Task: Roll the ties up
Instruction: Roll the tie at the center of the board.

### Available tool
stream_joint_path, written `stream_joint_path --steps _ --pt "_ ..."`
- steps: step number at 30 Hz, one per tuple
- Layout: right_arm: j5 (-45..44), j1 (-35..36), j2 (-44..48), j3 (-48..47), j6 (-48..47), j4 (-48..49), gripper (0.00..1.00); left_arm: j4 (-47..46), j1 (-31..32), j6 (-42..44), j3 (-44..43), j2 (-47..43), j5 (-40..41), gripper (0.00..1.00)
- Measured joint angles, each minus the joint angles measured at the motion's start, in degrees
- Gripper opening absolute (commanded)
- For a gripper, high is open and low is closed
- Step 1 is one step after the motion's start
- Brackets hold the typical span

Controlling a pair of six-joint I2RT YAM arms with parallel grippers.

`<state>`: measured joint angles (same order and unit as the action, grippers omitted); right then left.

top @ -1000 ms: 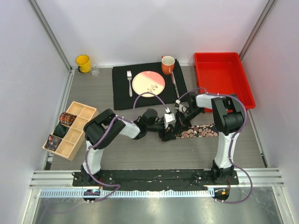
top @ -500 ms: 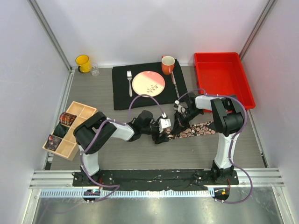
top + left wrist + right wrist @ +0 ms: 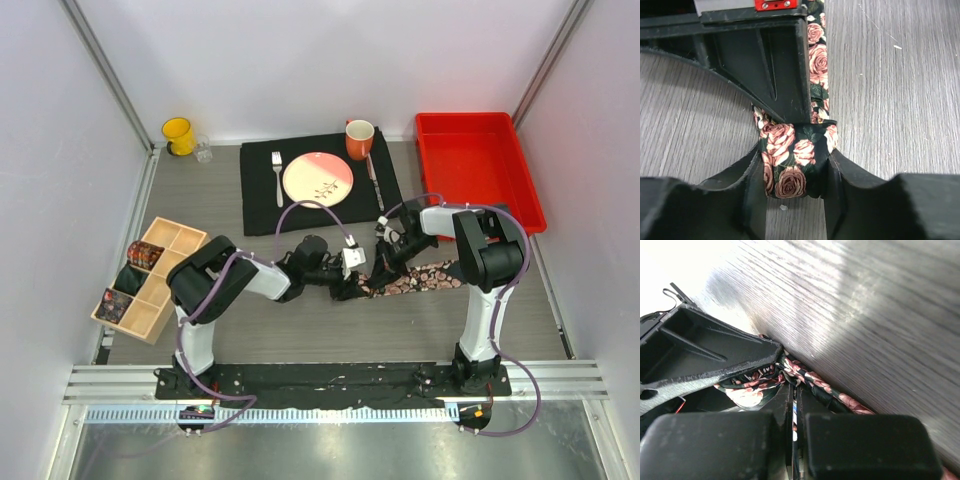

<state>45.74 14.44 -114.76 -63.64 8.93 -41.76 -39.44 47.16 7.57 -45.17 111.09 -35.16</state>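
Note:
A black tie with pink roses (image 3: 425,277) lies as a strip on the table, its left end rolled into a small coil (image 3: 795,157). My left gripper (image 3: 352,284) is shut on that coil, one finger (image 3: 752,180) on each side of it. The strip (image 3: 817,55) runs away from the coil under the right gripper's finger. My right gripper (image 3: 381,260) is shut on the tie's fabric (image 3: 805,377) right next to the coil, with cloth in the thin gap between its fingers (image 3: 782,407). Three rolled ties, two red-brown ones (image 3: 143,254) and a dark green one (image 3: 113,303), sit in the wooden organizer (image 3: 170,262).
A black placemat (image 3: 262,205) at the back holds a plate (image 3: 318,178), a fork (image 3: 277,176) and an orange mug (image 3: 359,138). A red bin (image 3: 478,168) stands back right. A yellow mug (image 3: 178,134) and a glass (image 3: 204,152) stand back left.
My left arm swung its elbow left while its gripper stayed on the coil. The coiled end shifted slightly left. The right gripper stayed at the tie.

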Motion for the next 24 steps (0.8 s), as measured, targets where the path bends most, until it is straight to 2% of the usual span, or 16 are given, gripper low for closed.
stream_joint_path --steps 3,4,8,12,16,24 --pt "0.02 -0.04 0.13 0.09 0.26 0.13 0.01 0.79 0.00 0.72 -0.28 -0.07 0.15 0.21" --pt "0.07 -0.04 0.22 0.20 0.39 0.22 0.07 1.36 0.02 1.20 -0.37 -0.17 0.20 0.18" --pt "0.37 -0.04 0.52 0.17 0.46 0.13 0.23 7.80 0.15 5.60 -1.68 -2.12 1.75 0.16" --pt "0.66 0.02 1.57 -0.87 -1.14 -1.03 0.31 19.69 -0.61 12.61 -2.60 -6.19 1.97 0.14" --pt "0.85 -0.90 2.45 -3.54 -4.35 -2.69 0.47 30.40 -1.75 17.29 -4.94 -7.96 1.46 0.13" --pt "6.19 0.09 2.78 -4.37 -4.59 -3.06 0.49 40.33 -1.92 19.80 -10.51 -6.51 1.55 0.15"
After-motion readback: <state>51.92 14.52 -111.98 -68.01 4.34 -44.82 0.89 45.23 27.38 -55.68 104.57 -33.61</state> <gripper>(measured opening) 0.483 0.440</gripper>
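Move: The rolled tie is already between the left fingers, at their hand point. From the right hand, the roll lies about 4 cm left and 1 cm back, at nearly the same height. The middle of the tie's loose tail is some 12 cm right and 2 cm ahead of the left hand, about 2 cm lower. The plate lies roughly 27 cm ahead and 10 cm left of the left hand. Leftward along the board goes the left hand, about 4.5 cm at an even height, keeping its hold on the rolled tie while its wrist rolls so the fingers point nearly 20 degrees more steeply down. The right hand rises about 4 cm, easing forward and then a little left, and opens its shut fingers about halfway as they come free of the tie beside the roll. ##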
